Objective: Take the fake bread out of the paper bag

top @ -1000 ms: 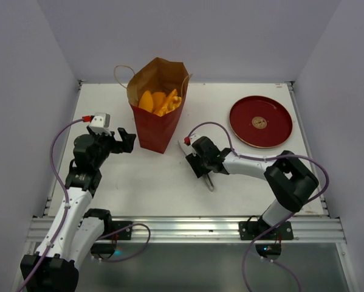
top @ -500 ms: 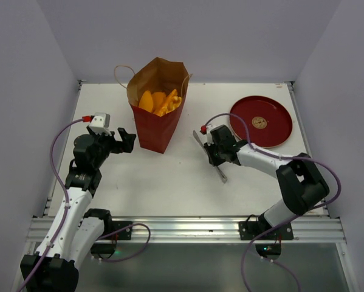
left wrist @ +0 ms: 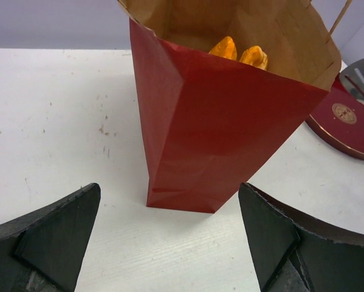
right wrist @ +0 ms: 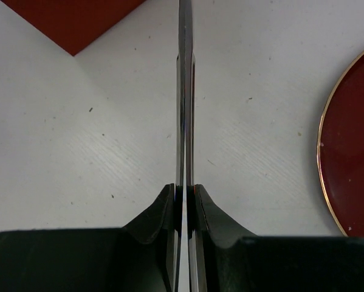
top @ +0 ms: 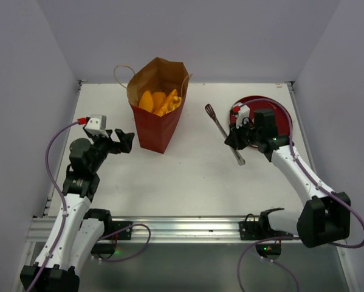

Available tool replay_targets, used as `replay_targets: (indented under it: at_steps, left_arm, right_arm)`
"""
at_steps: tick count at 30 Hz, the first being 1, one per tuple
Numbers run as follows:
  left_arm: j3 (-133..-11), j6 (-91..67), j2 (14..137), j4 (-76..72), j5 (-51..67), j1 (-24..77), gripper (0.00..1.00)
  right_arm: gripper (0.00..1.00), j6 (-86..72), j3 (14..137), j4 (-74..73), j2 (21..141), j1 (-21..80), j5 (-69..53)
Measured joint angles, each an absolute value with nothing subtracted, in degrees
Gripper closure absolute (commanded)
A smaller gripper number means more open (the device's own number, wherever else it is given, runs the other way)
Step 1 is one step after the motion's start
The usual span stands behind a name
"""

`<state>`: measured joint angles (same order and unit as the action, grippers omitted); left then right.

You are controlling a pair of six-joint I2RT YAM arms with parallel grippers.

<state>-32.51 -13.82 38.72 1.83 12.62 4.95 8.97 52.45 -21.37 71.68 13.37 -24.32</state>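
The red paper bag (top: 154, 126) stands upright at the back centre, open at the top. Glossy orange fake bread (top: 159, 100) shows inside it; the left wrist view shows two pieces of bread (left wrist: 239, 52) above the bag's (left wrist: 218, 128) rim. My left gripper (top: 126, 140) is open and empty just left of the bag, and in its own view that gripper (left wrist: 169, 190) faces the bag's base. My right gripper (top: 235, 139) is shut on thin metal tongs (top: 221, 129), their two blades (right wrist: 185, 91) pressed together between the jaws of the gripper (right wrist: 185, 190).
A round dark-red plate (top: 285, 121) lies at the back right, partly under my right arm, and shows as a plate (right wrist: 352, 140) at the right edge of the right wrist view. The tongs' slotted head (top: 209, 110) points toward the back wall. White walls close the table sides.
My right arm has swung right and back from mid-table to the plate's edge, its jaws closing on the tongs and carrying them along. The left arm has barely shifted.
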Motion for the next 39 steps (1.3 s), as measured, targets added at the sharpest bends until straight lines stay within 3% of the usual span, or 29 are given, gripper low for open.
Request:
replay_targets:
  at_steps: [6,14,17,30,39]
  left_arm:
    - [-32.67,-14.61,37.74,2.17,13.23,4.95,0.00]
    - [-38.65,-18.26,37.15,5.48,13.41,4.95,0.00]
    - [-41.71,-19.51,38.44,5.72,13.54,4.95,0.00]
    - [-52.58,-20.43,55.96,7.51,15.66,4.95,0.03]
    - [-69.43,-15.99,70.50,14.48,15.00,4.95,0.03]
  right_arm:
    - [0.78,9.28,53.52,-22.15,69.17,10.07,-30.00]
    - [0.57,8.99,53.67,-23.00,68.97,7.31,-33.54]
    - [0.55,8.99,53.69,-23.00,68.71,6.81,-34.33]
    - [0.59,8.67,53.69,-23.16,66.83,3.66,-38.09]
    - [0.60,8.73,53.67,-23.18,64.38,3.20,-40.53]
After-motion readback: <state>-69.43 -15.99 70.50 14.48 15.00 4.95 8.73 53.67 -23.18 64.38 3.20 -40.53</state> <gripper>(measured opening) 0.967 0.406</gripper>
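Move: The paper bag stands about 15 cm ahead of the left gripper, 8 cm to its right, its middle some 9 cm lower; the fake bread inside it lies about 17 cm ahead, 10 cm right and 8 cm below. From the right gripper, which already holds the tongs, that bread is some 14 cm ahead and 21 cm left, about level in height. The red plate lies 18 cm ahead and 17 cm right of the right gripper, 14 cm below. Lift the open left gripper about 8 cm in front of the paper bag, then reach forward some 10 cm, dipping briefly and rising again, to bring it to the left near side of the bag's mouth, fingers tipping slightly down. Meanwhile raise the tongs with the right hand about 6 cm, tilting their heads up and easing the fingers partly open to spread the arms while keeping hold. ##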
